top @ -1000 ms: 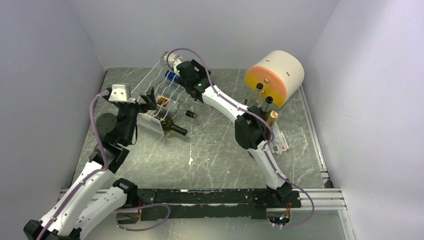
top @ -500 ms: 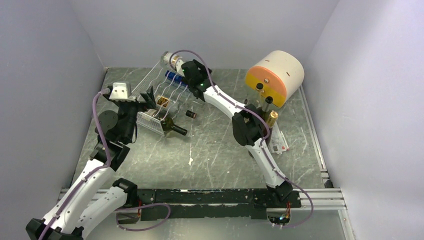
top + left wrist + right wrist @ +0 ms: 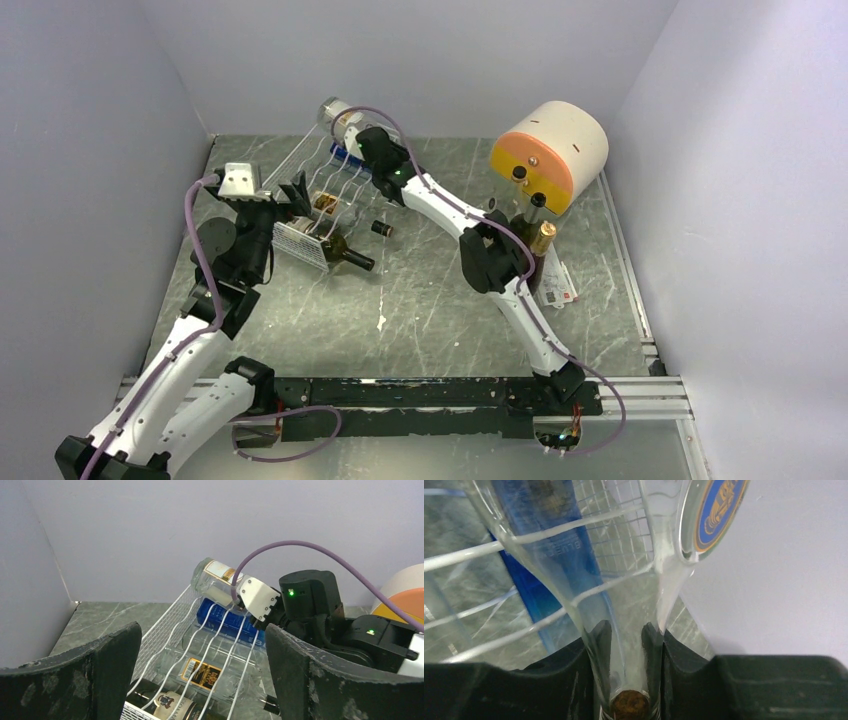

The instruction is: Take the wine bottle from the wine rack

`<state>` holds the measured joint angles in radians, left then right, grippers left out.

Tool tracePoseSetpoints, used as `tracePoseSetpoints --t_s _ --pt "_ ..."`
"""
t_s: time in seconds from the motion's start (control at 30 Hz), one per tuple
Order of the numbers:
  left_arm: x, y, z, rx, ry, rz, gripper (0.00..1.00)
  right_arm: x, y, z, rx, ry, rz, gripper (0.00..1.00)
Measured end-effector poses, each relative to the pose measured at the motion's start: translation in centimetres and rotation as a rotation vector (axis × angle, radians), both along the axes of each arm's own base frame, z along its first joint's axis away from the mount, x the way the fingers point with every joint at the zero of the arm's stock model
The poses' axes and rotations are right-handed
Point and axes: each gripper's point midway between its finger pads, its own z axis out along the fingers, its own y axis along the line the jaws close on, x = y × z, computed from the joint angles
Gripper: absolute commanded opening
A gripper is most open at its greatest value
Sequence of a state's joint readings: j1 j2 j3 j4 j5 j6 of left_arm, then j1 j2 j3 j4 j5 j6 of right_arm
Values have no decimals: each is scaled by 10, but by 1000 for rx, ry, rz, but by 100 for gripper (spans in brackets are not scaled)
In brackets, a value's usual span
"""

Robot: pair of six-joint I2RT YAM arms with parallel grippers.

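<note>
The white wire wine rack (image 3: 322, 190) stands tilted at the back left, with several bottles lying in its rows. A clear wine bottle (image 3: 337, 114) with a round blue and gold label lies at its top end. My right gripper (image 3: 626, 645) is shut on that bottle's neck (image 3: 624, 610), and the brown cork shows between the fingers. From the left wrist, the same bottle (image 3: 212, 575) sits above a blue bottle (image 3: 230, 622). At the rack's lower mesh end, my left gripper (image 3: 200, 680) is open and holds nothing.
In the rack lie a blue bottle (image 3: 345, 155), a clear bottle with a gold label (image 3: 326, 203) and a dark green bottle (image 3: 345, 255). The clear bottle has a dark cap. A cream and orange cylinder (image 3: 550, 150) and upright bottles (image 3: 540, 235) stand back right.
My right gripper slid further back left along the top bottle's neck and closed on it. The left gripper hardly moved beside the rack and stayed open.
</note>
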<state>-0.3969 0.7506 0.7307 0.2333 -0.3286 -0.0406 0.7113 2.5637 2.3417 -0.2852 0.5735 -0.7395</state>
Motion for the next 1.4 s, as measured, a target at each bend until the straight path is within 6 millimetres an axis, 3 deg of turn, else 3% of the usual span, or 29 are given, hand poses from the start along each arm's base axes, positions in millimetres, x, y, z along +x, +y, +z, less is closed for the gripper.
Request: tracePoseSetpoints --t_s 0.03,0.2,0.4,0.63,0.9,1.03,1.17,1.3,1.4 --pt "0 0 -1 0 1 0 96 -3 1 2 11 7 1 0" --pt "1 0 -1 1 4 -1 96 -33 14 12 93 69 15 0" --pt "4 -1 -5 7 14 -1 96 -90 26 18 219 235 46 0" --pt "5 -1 -6 9 18 -3 97 -166 36 18 548 490 12 0" --pt "5 -2 -6 15 17 -8 97 -215 23 60 911 648 -107 0" --pt "4 -7 -6 27 14 -37 97 -221 23 94 1046 627 -102 0" --pt "3 -19 -4 50 3 -102 96 -230 14 127 1124 609 -79 0" --pt "1 -32 -3 62 -9 -175 96 -257 -1 140 1131 630 -54 0" --pt "2 -41 -5 74 -6 -220 95 -272 -7 163 1162 623 -12 0"
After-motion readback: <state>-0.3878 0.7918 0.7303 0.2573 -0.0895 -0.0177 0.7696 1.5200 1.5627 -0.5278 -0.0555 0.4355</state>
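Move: The right gripper already holds the clear wine bottle by its neck; its middle lies about 8 cm ahead, 6 cm left and slightly above. The clear table for it is some 25 cm back, 3 cm right and 14 cm below the hand. The blue bottle lies about 7 cm under the hand, 4 cm left and 1 cm back; the gold-capped bottle stands 28 cm back and 33 cm right. From the left gripper the clear wine bottle is about 28 cm ahead, 5 cm right, 18 cm below. Keep the right fingers on the neck and draw the clear wine bottle back off the rack, about 27 cm towards the base, rising some 16 cm, mostly in the later half. Roll the hand's left side up about 65 degrees as you go and tip the fingers down. At the end the bottle leaves the fingers, and they shut empty. Late on, swing the left gripper some 4 cm right, turning clockwise. ##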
